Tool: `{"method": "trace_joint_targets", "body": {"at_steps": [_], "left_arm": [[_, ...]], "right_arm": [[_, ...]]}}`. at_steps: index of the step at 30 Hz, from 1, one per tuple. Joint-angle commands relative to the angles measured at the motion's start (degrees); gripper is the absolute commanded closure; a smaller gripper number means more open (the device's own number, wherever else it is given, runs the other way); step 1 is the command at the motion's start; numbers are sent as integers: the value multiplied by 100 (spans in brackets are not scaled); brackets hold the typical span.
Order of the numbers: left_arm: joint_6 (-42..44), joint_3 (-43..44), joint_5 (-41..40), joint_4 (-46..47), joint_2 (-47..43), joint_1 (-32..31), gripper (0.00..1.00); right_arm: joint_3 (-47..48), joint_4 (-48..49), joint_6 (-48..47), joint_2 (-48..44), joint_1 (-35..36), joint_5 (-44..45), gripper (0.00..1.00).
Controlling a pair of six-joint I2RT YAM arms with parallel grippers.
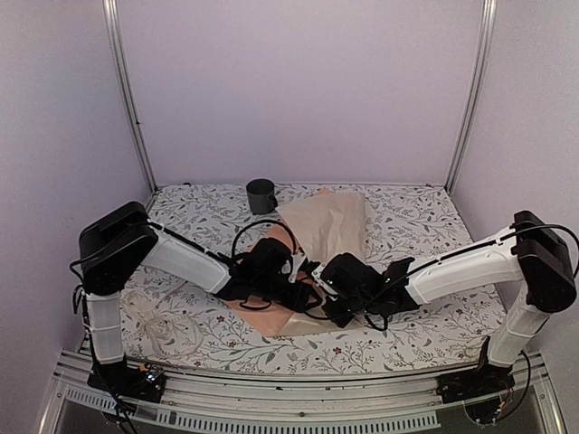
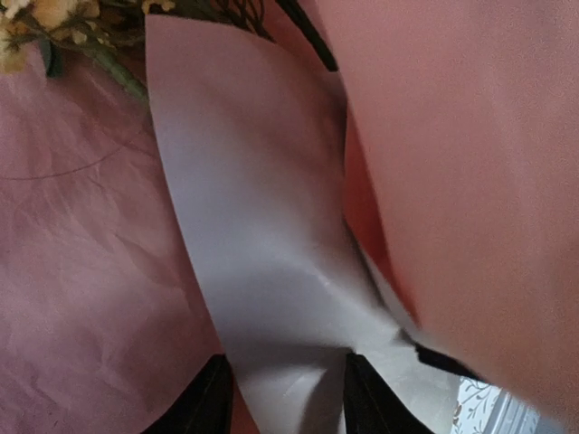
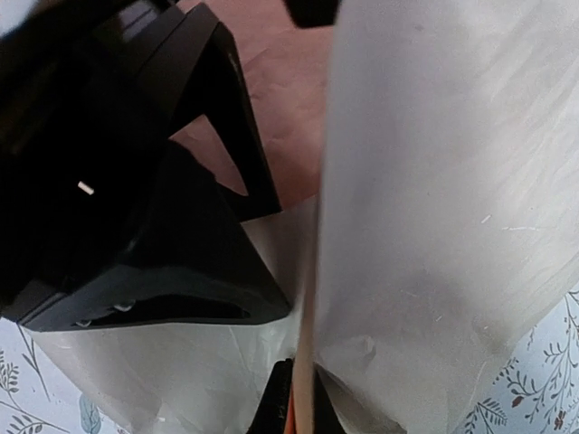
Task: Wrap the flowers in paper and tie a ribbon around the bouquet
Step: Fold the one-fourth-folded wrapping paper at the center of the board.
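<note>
The paper (image 1: 327,226) lies mid-table, folded over with its cream face up and a peach corner (image 1: 264,314) showing at the front. Both grippers meet at its near edge. My right gripper (image 3: 303,411) is shut on a thin upright edge of the paper (image 3: 434,226). My left gripper (image 2: 288,398) stands with its fingers (image 2: 204,402) apart and a curled cream fold of the paper (image 2: 262,226) filling the gap between them. The flowers (image 2: 41,23) show only in the left wrist view, yellow blossoms and stems at the top left on the peach face. The ribbon (image 1: 161,325) lies loose at the front left.
A dark mug (image 1: 261,194) stands at the back, just left of the paper. The left gripper's black body (image 3: 136,208) sits close beside the right gripper. A floral cloth (image 1: 425,212) covers the table, and metal posts (image 1: 127,90) flank it.
</note>
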Motion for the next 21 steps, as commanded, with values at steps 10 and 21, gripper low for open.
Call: {"method": "trace_joint_targets", "body": {"at_steps": [10, 21], "left_arm": [[210, -1175, -196, -37, -1664, 324, 31], [-151, -1461, 187, 901, -2297, 942, 19]], "right_arm": [[-168, 779, 91, 748, -28, -708, 100], [-85, 772, 33, 900, -26, -656, 100]]}}
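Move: The paper's lower fold, where the flap is being brought down, has its middle about 4 cm left of the right hand, level with it fore and aft and 4 cm below; the flower heads are some 24 cm straight ahead. The raised flap's free far corner is roughly 18 cm ahead, 5 cm left and 8 cm above the left hand, with the flower heads about 21 cm ahead and 3 cm right, slightly below. The near end of the paper flap, still pinched in the right fingers, is taken down about 3 cm and 2 cm left onto the lower fold, then held there. The left hand, low on that fold at first, backs off left, then rises steeply away from the right hand, about 12 cm up and 8 cm left, its fingers opening wide. ##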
